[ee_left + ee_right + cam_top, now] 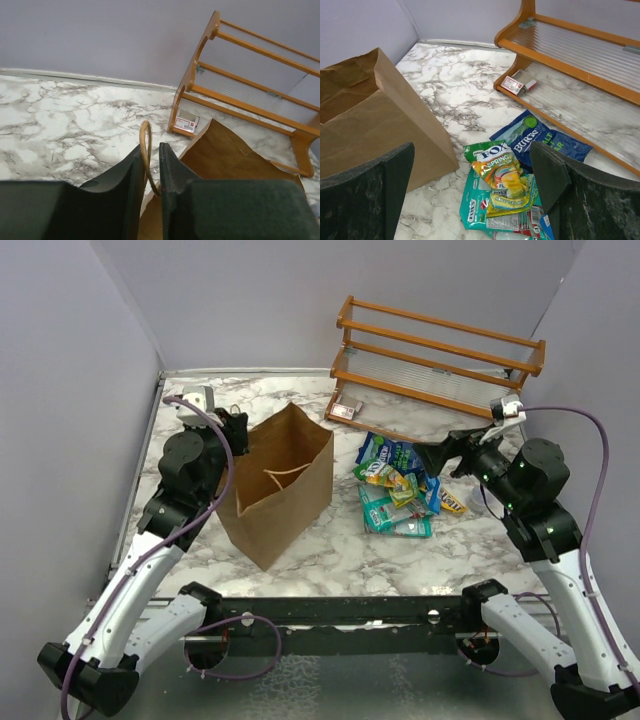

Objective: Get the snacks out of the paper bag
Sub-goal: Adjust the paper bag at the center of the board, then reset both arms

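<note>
The brown paper bag (280,485) stands upright and open-topped at the table's left-middle. My left gripper (237,430) is at its far left rim. In the left wrist view the left gripper (150,147) has its jaws almost together, with the bag's thin loop handle (145,134) pinched between them above the bag (225,150). The snacks (400,485) lie in a loose pile on the marble to the right of the bag: a blue packet (535,135), a yellow-green packet (507,172) and a teal packet (477,212). My right gripper (440,455) hovers over the pile, wide open and empty (472,146).
A wooden rack (440,350) stands at the back right, with a small pale box with a red mark (346,410) beside its left foot. Grey walls close in the table on the left, back and right. The bag (365,115) sits close to the left of the pile.
</note>
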Controlling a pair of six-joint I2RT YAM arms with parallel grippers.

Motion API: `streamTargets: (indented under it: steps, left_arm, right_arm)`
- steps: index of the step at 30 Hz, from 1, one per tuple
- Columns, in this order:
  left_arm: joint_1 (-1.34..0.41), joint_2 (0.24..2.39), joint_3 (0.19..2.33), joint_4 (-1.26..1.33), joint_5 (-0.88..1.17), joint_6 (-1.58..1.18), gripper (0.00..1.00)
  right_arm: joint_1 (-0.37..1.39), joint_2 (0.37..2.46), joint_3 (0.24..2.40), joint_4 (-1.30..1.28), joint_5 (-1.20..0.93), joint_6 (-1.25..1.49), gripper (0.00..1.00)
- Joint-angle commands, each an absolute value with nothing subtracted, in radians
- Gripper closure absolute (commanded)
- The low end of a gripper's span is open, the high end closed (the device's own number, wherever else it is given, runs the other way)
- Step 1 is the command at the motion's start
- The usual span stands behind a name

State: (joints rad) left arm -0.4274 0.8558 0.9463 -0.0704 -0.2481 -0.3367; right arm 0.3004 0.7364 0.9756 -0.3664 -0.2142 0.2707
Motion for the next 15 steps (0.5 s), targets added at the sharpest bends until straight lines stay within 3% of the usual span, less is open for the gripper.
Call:
streamTargets:
  steps: [1, 2, 4, 6, 7, 15]
  left_arm:
    - [-0.423, 0.828, 0.957, -0.106, -0.317, -0.359, 0.66]
    - [-0.423, 0.822, 0.966, -0.115, -0.329, -0.356, 0.57]
    - [-0.423, 0.809, 0.992, -0.134, -0.339, -0.341, 0.28]
    - [-0.424, 0.797, 1.03, -0.16, -0.344, -0.321, 0.05]
    - [-0.423, 0.79, 1.054, -0.173, -0.346, -0.308, 0.01]
    - [-0.424, 0.725, 1.247, -0.179, -0.387, -0.18, 0.01]
  right_arm:
    - [0.304, 0.744, 1.03, -0.398, -0.154, 0.231, 0.01]
    - [0.305, 0.747, 1.042, -0.406, -0.138, 0.222, 0.01]
    - [0.305, 0.749, 1.068, -0.423, -0.123, 0.196, 0.01]
    - [0.304, 0.747, 1.093, -0.434, -0.103, 0.169, 0.01]
    - [0.305, 0.744, 1.106, -0.441, -0.088, 0.154, 0.01]
    - [0.305, 0.706, 1.199, -0.458, 0.083, 0.104, 0.01]
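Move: The paper bag stands upright with its middle roughly 4 cm to the right of the left hand, 2 cm back and 21 cm below it, and the hand's closed fingers still hold the bag's far-left handle. The snack pile lies about 31 cm to the right of that hand, 7 cm ahead and 35 cm below. From the open, empty right hand the bag's middle is some 27 cm to the left, 4 cm ahead and 19 cm below. The left fingers spread from nearly shut to fully open and let go of the paper handle while the hand eases left and slightly back, then it lifts off, rising about 9 cm in all and going some 4 cm back and left, its fingertips tipping up a little. The empty right hand, fingers staying wide open, climbs about 5 cm and moves right, away from the bag, turning its fingers slightly clockwise and up. ##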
